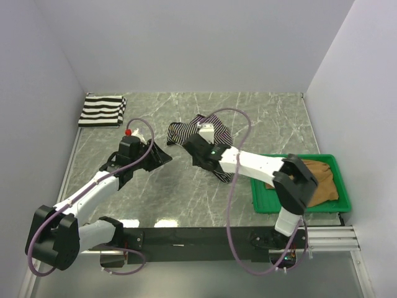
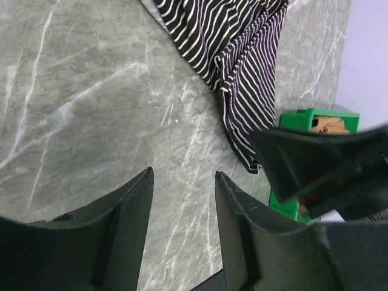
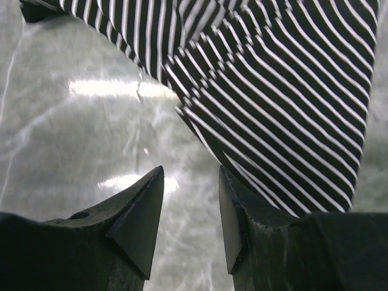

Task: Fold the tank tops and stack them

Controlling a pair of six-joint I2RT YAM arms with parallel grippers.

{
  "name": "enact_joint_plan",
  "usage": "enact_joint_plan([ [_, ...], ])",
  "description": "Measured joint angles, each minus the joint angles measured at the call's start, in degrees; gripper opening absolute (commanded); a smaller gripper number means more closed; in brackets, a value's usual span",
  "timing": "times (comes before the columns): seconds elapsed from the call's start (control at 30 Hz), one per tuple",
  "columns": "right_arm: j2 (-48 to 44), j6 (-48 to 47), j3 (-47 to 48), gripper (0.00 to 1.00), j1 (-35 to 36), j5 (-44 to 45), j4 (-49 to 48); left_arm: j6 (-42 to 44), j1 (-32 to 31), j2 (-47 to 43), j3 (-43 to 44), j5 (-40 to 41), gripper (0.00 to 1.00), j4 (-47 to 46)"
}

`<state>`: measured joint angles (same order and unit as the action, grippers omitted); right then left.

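The pinstriped tank top lies crumpled in the middle of the marble table, seen close up in the left wrist view and the right wrist view. My right gripper hovers at its near edge, open, with only bare table between the fingers. My left gripper is just left of the cloth, open and holding nothing. A wide-striped black-and-white tank top lies folded at the back left. The tan-brown tank top sits bunched in the green tray.
The green tray stands on the right side of the table, near the right arm's elbow. White walls close in the table at the left, back and right. A black rail runs along the near edge.
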<state>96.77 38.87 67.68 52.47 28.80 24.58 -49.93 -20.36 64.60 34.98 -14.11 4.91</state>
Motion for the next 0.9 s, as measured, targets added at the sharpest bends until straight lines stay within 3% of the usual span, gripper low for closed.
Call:
enact_joint_plan([
  [0.3, 13.77, -1.29, 16.46, 0.49, -0.68, 4.26, 5.68, -0.07, -0.13, 0.74, 0.26, -0.02, 0.49, 0.00],
  [0.67, 19.80, -1.18, 18.21, 0.43, -3.08, 4.50, 8.35, 0.74, -0.15, 4.83, 4.09, -0.44, 0.49, -0.85],
  [0.77, 19.82, -1.03, 18.21, 0.35, -3.65, 4.39, 8.24, 0.76, -0.15, 5.90, 5.05, -0.81, 0.49, -1.09],
  [0.9, 19.82, -1.01, 18.14, 0.13, -4.28, 4.22, 7.93, 0.81, -0.15, 7.37, 5.90, -1.20, 0.49, -1.46],
])
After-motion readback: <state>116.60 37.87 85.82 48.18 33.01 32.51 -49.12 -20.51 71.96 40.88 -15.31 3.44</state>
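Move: The bunched tank top's near edge, at the fold where its two halves meet, lies about 6 cm ahead of the right hand, neither left nor right of it, and some 5 cm below. From the right hand, the garment's left end is about 12 cm ahead and 11 left, its near right corner some 4 cm back and 9 right; the green bin's middle is 6 cm back and 38 right. From the left hand, that fold lies 7 cm ahead, 12 right and 8 below. Carry the half-open right gripper forward about 5 cm, swinging a little left and then back, and lower it some 4 cm onto the tank top's near edge, tilting the fingertips about 10 degrees towards the right. Once down, close the fingers on the fold to roughly half their starting gap. Ease the empty left gripper a couple of centimetres forward and slightly right. ##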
